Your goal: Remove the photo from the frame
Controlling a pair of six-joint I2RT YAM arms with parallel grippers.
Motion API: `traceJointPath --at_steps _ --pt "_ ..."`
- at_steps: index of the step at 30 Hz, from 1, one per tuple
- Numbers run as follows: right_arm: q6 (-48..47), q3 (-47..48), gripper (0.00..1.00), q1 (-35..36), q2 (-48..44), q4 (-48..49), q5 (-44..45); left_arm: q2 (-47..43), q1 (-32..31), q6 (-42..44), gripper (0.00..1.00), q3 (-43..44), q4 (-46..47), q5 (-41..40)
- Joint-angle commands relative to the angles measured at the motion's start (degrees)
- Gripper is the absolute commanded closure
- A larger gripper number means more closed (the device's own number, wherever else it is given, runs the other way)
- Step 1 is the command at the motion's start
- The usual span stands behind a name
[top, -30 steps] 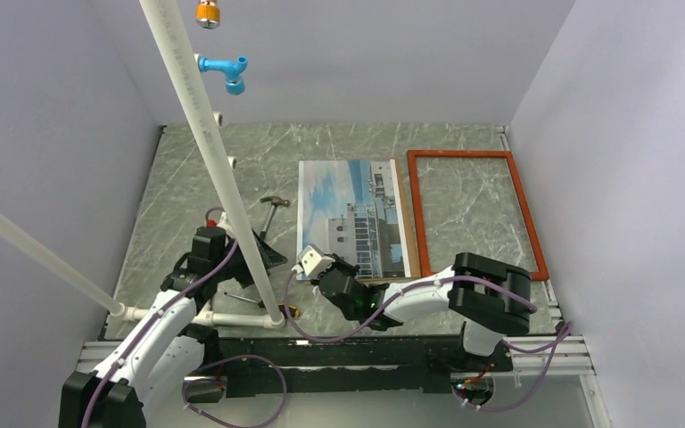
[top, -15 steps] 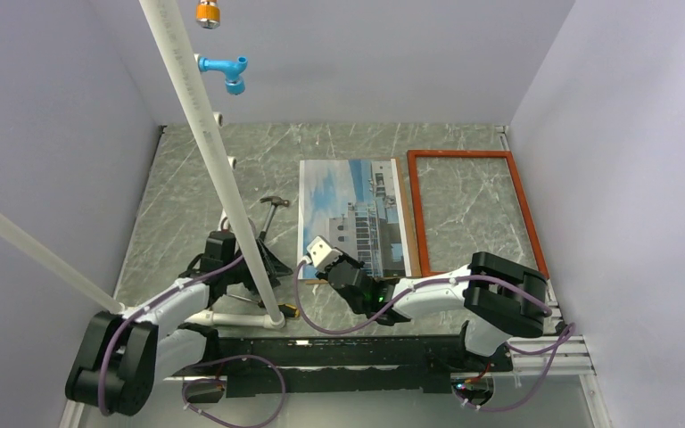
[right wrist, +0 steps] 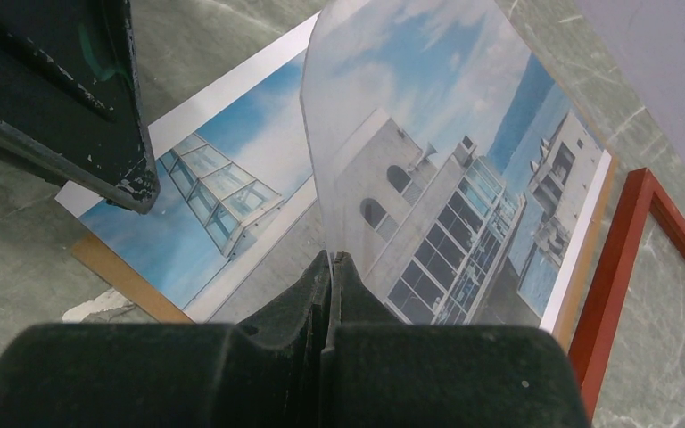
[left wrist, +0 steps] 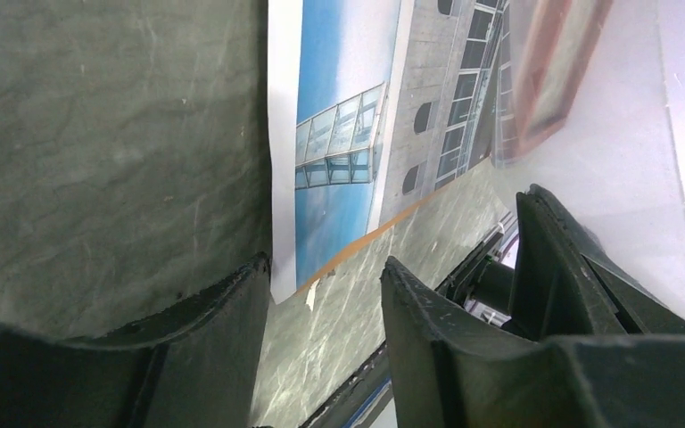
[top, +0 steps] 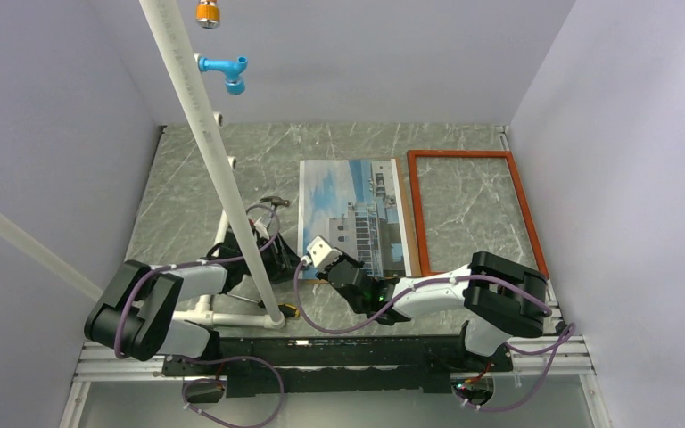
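The photo (top: 352, 218) lies flat on the marble table, building print up, with its brown board (right wrist: 116, 267) showing along the near edge. The empty reddish-brown frame (top: 473, 209) lies beside it on the right, apart from it. My right gripper (right wrist: 332, 259) is shut on a clear sheet (right wrist: 410, 134), which stands tilted up over the print. In the overhead view that gripper (top: 317, 253) is at the photo's near-left corner. My left gripper (left wrist: 325, 276) is open just left of that corner, low over the table, with nothing between its fingers (left wrist: 232, 303).
A white pipe (top: 205, 134) slants across the left half over my left arm. A small hammer (top: 272, 203) lies left of the photo. A blue fitting (top: 225, 71) and an orange one (top: 207, 12) hang at the back. Walls close in on three sides.
My left arm has swung right and down to the photo's near-left corner, its jaws narrowing. The right gripper shifted slightly right, then held still with the clear sheet.
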Motion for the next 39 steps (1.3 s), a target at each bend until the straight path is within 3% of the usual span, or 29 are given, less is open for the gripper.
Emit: traceJointPath --at_steps 1,11,23,27,29,39 --pt "1.70 -0.11 1.00 -0.28 -1.44 0.80 -0.72 -0.83 -0.34 -0.75 0.49 1.78 2.80 -1.12" --pt "1.88 0.11 1.00 -0.33 -1.29 0.54 -1.16 0.22 -0.45 -3.05 0.65 3.48 5.72 0.88" --pt "1.92 0.22 1.00 -0.35 -1.30 0.30 -1.63 2.89 -0.82 -0.95 0.71 5.97 1.57 -2.46" --pt "2.02 -0.08 1.00 -0.40 -1.80 0.28 -1.69 4.41 -0.84 0.00 0.89 7.11 0.59 -3.04" --pt "1.97 -0.06 1.00 -0.34 -1.81 0.21 -1.61 4.03 -0.89 0.91 0.99 7.94 -1.36 -3.84" --pt "2.09 0.23 1.00 -0.76 -1.46 0.03 -1.65 -9.45 -0.85 7.33 1.00 11.15 -21.95 -8.65"
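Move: The photo lies flat on its brown backing board. Its middle is about 12 cm ahead of the left hand, 11 cm to its right and 2 cm lower, and its left border is right by the half-open fingers. The hammer is some 11 cm ahead and 6 cm left, the screwdriver about 9 cm back and 7 cm left. From the right hand, already pinching the raised clear sheet, the photo's middle is about 12 cm ahead, 6 cm right and 6 cm lower. The photo's left border, near its near-left corner, is pinched by the left hand: it works about 3 cm forward along the edge, rising 2 cm and dipping again as the fingers close from half open to shut. It then lifts the border about 2 cm, drawing a little left. The right hand stays still and keeps the clear sheet held up. ##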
